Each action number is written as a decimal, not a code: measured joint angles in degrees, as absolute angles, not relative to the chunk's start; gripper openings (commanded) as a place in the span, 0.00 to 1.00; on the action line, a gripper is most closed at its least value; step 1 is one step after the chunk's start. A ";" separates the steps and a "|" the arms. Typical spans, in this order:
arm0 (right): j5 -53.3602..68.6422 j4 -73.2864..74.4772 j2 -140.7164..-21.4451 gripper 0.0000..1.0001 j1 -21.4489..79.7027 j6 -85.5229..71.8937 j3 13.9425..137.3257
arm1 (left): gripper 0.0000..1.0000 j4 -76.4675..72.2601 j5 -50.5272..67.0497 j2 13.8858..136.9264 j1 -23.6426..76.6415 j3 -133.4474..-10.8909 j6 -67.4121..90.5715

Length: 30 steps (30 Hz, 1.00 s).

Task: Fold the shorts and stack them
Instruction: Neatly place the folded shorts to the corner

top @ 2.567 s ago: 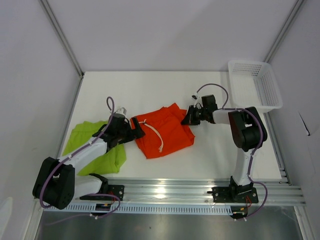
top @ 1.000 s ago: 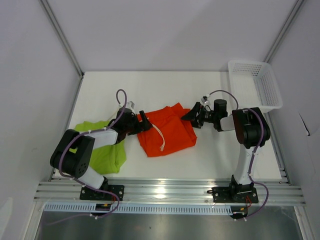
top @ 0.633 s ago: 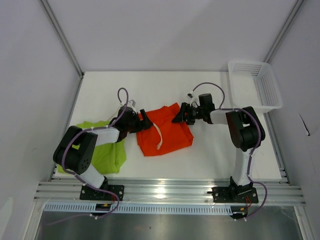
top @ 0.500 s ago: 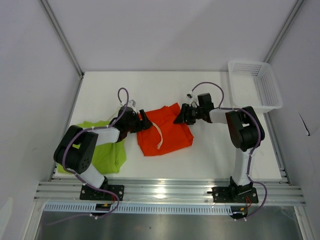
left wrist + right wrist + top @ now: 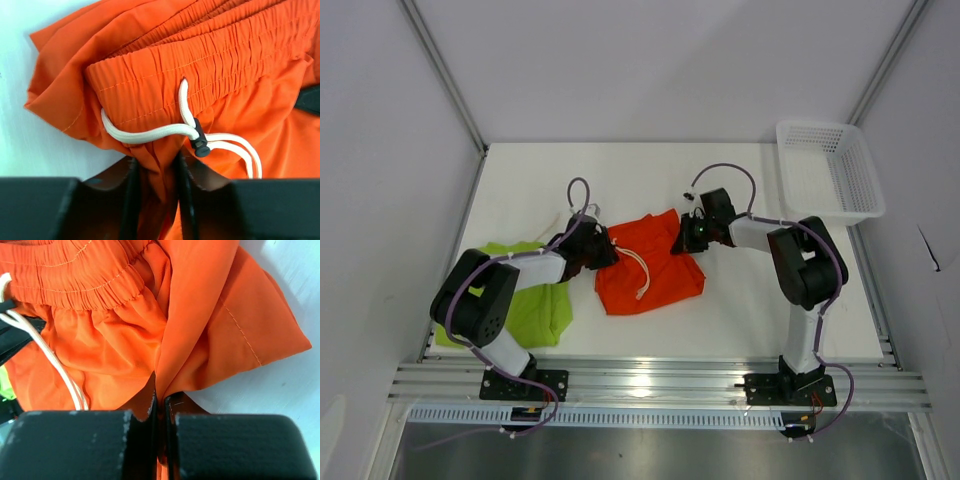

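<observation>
The orange-red shorts lie bunched in the middle of the white table, their pale drawstring on top. The lime green shorts lie flat to the left. My left gripper is at the orange pair's left edge; in the left wrist view a fold of orange fabric fills the narrow gap in that gripper, just below the drawstring and its dark toggle. My right gripper is at the right edge, shut on a thin orange fold.
A white mesh basket stands at the back right corner. The left arm lies across part of the green shorts. A metal rail runs along the near table edge.
Both grippers have moved inward onto the orange shorts and closed on its opposite edges. The fabric has bunched slightly narrower between them.
</observation>
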<state>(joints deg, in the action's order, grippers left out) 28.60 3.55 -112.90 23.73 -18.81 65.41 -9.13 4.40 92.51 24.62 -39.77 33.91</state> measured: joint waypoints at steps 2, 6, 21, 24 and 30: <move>25.74 5.85 -112.22 0.00 25.04 -18.83 66.08 | 0.24 -5.21 2.44 92.51 25.80 -41.87 33.10; 14.70 13.41 -111.15 0.00 30.63 -19.00 70.11 | 0.11 2.48 -1.48 92.47 27.88 -47.53 32.01; 0.01 22.02 -102.32 0.00 46.30 -25.76 74.00 | 0.00 20.75 -6.98 85.23 29.78 -52.60 31.00; -0.93 22.31 -101.67 0.00 47.68 -26.09 77.06 | 0.00 24.93 -6.94 83.55 29.78 -55.05 30.89; -1.54 22.00 -101.67 0.00 50.72 -27.05 81.41 | 0.00 32.45 -7.07 82.06 28.03 -62.57 29.43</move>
<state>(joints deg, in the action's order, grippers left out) -1.54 22.00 -101.67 50.72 -27.05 81.41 32.45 -7.07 82.06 28.03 -62.57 29.43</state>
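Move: The folded green shorts in the near-left corner, where the orange ones are to go, lie some 23 cm left of the left hand, 9 cm back and about 1 cm below; from the right hand they are roughly 39 cm left and 13 cm back. The orange shorts lie between the hands, their middle about 9 cm right and 2 cm back of the left, and 7 cm left and 6 cm back of the right. Left hand pinches shut; both lift the orange shorts some 12 cm, the right sweeping leftward and back too. ##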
